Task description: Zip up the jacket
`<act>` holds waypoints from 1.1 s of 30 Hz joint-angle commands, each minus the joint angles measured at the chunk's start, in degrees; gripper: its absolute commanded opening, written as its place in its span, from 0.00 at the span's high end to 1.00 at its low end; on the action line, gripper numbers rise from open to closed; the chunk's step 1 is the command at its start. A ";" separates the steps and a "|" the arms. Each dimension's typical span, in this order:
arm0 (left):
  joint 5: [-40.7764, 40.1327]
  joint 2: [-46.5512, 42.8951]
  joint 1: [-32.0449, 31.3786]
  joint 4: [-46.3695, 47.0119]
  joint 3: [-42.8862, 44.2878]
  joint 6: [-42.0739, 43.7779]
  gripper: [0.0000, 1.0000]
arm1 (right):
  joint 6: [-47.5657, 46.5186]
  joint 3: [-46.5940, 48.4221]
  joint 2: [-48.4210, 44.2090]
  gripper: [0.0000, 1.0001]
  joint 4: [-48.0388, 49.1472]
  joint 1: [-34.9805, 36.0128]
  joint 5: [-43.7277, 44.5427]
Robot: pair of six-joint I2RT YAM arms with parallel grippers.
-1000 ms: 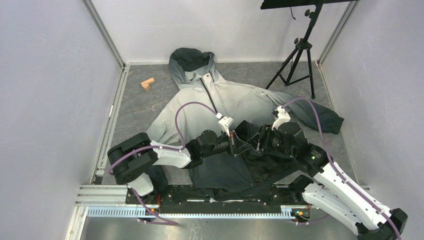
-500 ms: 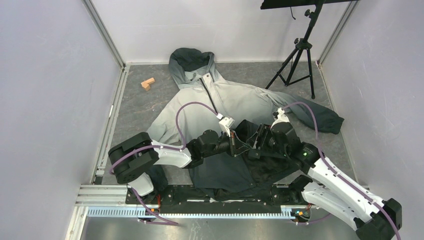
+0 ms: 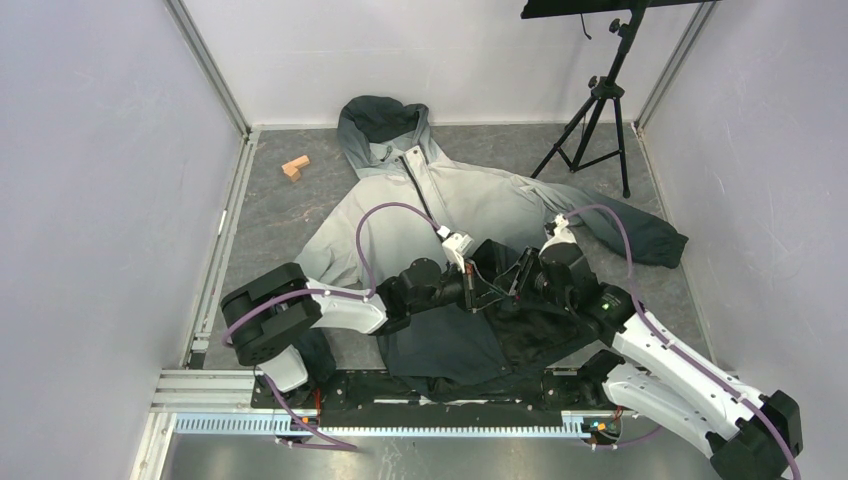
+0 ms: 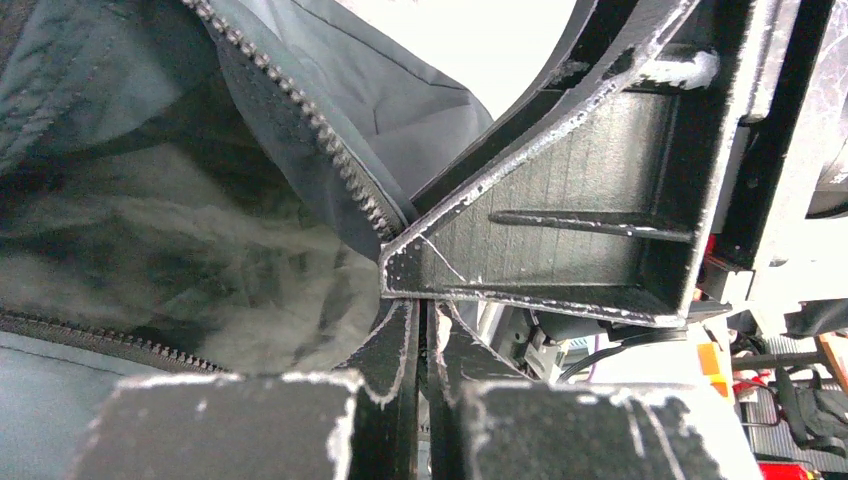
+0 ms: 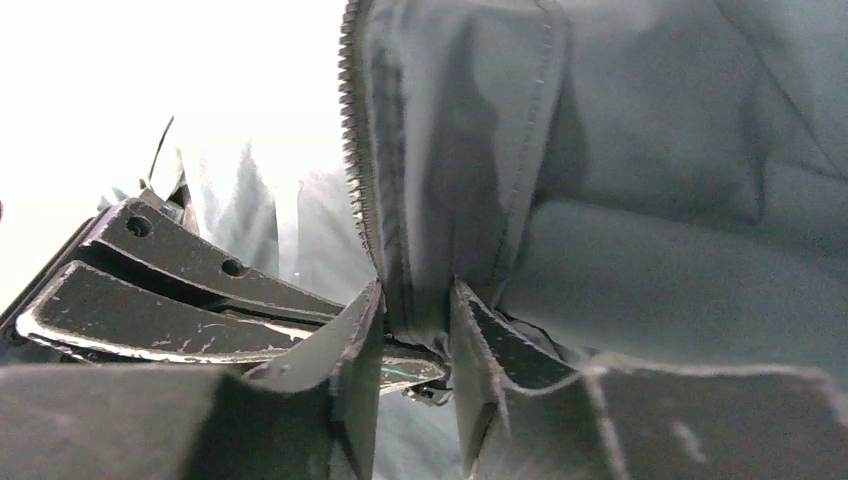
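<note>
The jacket (image 3: 450,200) lies flat, pale grey, with its dark hood (image 3: 380,118) at the far end and the dark hem near the arms. Its lower front is bunched up where both grippers meet. My left gripper (image 3: 487,285) is shut, its tips (image 4: 425,305) pressed together at the zipper edge (image 4: 300,110). What sits between them is hidden. My right gripper (image 3: 507,283) faces it, and its jaws (image 5: 415,300) are shut on the other front edge. That edge's zipper teeth (image 5: 352,130) rise from the gap. The left gripper's fingers (image 5: 180,290) lie just beside.
A small wooden block (image 3: 295,167) lies far left of the hood. A black tripod (image 3: 595,110) stands at the far right, near the jacket's dark cuff (image 3: 655,240). Pale walls close both sides and a metal rail (image 3: 400,420) runs along the near edge.
My right gripper has moved left up to the left gripper, and its jaws have narrowed onto the jacket's edge. The left gripper stays shut and has barely moved.
</note>
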 commanded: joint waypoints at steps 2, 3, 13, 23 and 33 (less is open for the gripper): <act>-2.30 0.26 -0.29 0.69 2.88 0.73 0.96 | 0.32 -1.33 -0.72 0.79 1.76 -0.05 1.62; -2.71 0.20 -0.37 -0.02 3.02 0.12 0.91 | 0.07 -1.58 -0.84 0.84 2.03 -0.03 2.17; -1.24 -3.07 -0.28 -1.50 0.69 -4.45 0.47 | -8.16 -5.89 -1.37 1.00 9.42 -0.03 4.89; 1.20 -13.43 0.02 -38.18 2.89 -21.50 0.27 | -20.44 -5.03 -4.28 1.00 7.62 -0.04 8.69; -1.77 -13.93 -8.56 -58.52 4.80 -60.87 0.28 | -22.49 -5.75 -4.91 1.00 7.43 -0.08 12.73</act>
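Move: The raised zip-edged flap of the right front is still pinched in the left fingers and also hangs between the half-open right fingertips, about 1 cm to that hand's left. The lower end of the left front's zip lies roughly 15 cm back, 3 cm right and 9 cm below the left hand, and 15 cm straight back from the right. Exposed dark lining lies about 6 cm back and 7 cm right of the left hand, again 9 cm below. The flap changes hands: the right fingers shut on its zip edge, dip 2 or 3 cm, then draw it to the right and slightly forward, rolling as they go. The left fingers open wide, let go and withdraw back, left and down towards the lower end of the left front's zip, the wrist turning some 50 degrees so that they tip downward. ##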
